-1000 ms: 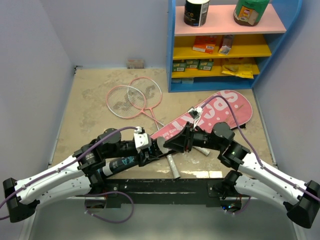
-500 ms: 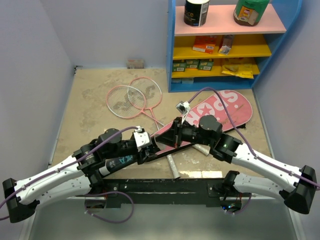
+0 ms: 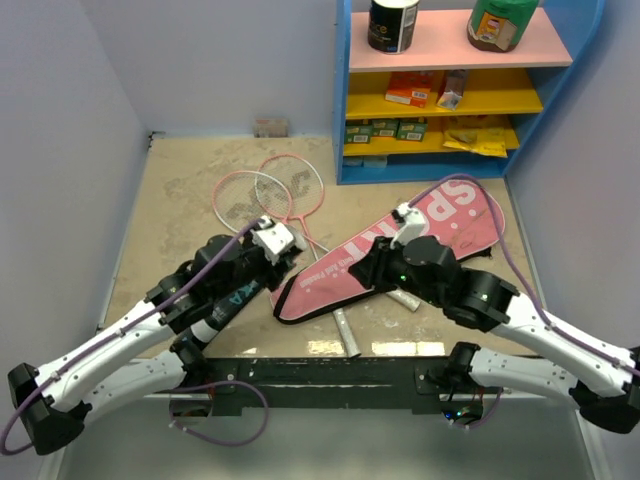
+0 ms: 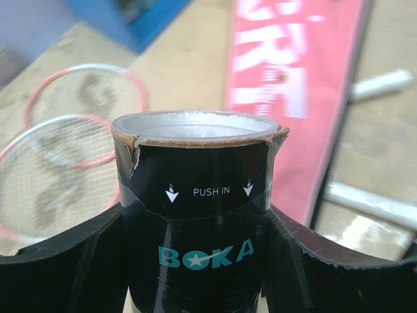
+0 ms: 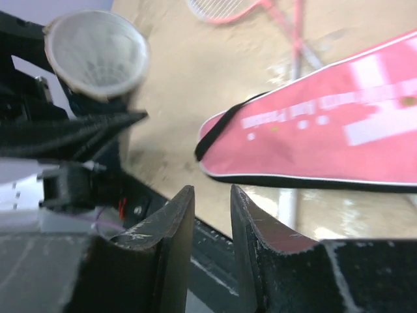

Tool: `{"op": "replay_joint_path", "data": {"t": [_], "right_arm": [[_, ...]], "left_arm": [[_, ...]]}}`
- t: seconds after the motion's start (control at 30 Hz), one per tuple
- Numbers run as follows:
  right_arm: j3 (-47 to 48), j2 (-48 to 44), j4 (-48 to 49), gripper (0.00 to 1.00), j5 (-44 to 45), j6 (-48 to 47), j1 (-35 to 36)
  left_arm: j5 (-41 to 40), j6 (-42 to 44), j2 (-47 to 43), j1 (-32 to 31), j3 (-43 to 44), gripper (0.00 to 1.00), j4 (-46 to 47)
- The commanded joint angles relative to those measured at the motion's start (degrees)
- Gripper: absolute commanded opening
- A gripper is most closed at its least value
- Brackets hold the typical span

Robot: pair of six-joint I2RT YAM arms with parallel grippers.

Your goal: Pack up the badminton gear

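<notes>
My left gripper (image 3: 268, 262) is shut on the long black shuttle tube (image 4: 195, 163), lettered BOKA. Its fingers (image 4: 85, 254) clamp both sides below the open mouth. From above, the tube (image 3: 232, 300) lies along the left forearm. In the right wrist view the tube mouth (image 5: 98, 55) shows something white and ribbed inside, perhaps a shuttlecock. My right gripper (image 5: 212, 195) stands open a little and empty, over the near end of the pink SPORT bag (image 3: 420, 235). Two pink-framed rackets (image 3: 248, 203) (image 3: 292, 185) lie crossed behind the bag, with their shafts running under it.
Two white handles (image 3: 346, 330) (image 3: 405, 298) stick out from under the bag's near edge. The blue shelf unit (image 3: 450, 90) with boxes and jars stands at the back right. Grey walls close both sides. The black base rail (image 3: 320, 375) runs along the near edge.
My right gripper has pulled back to the right from the tube mouth, closing and then partly opening. The left arm has swung the tube toward the back and to the left, uncovering the bag's near end.
</notes>
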Motion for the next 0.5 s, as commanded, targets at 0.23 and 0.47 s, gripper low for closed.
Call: {"op": "replay_joint_path", "data": {"t": [0.23,0.47], "right_arm": [[1.57,-12.28,-12.90,0.34,15.76,4.87,0.32],[-3.72,-13.34,-10.61,0.33,10.58,5.93,0.23]], "left_arm": [[-14.14,3.17,19.06,25.66,14.72,0.00,-1.40],[-19.53,1.50,42.51,41.64,25.19,0.00,-0.35]]}}
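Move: The left hand, already holding the black shuttle tube near its mouth, is bound for the bare table left of the rackets, about 25 cm ahead, 20 cm left and 15 cm down. From it the crossed racket heads lie some 25 cm ahead and 7 cm left, the pink bag's middle 10 cm ahead and 29 cm right. From the empty right hand that bare spot is roughly 29 cm ahead and 42 cm left, the bag's middle 15 cm ahead and 11 cm right, both about 18 cm lower. Still gripping the shuttle tube, the left hand sweeps it quickly forward and left, about 25 cm in all, away from the bag and towards the bare table left of the rackets. It turns some 45 degrees counter-clockwise and begins to sink near the end. The right hand, fingers holding their small gap, backs off about 7 cm to the right, rising and then sinking again. ##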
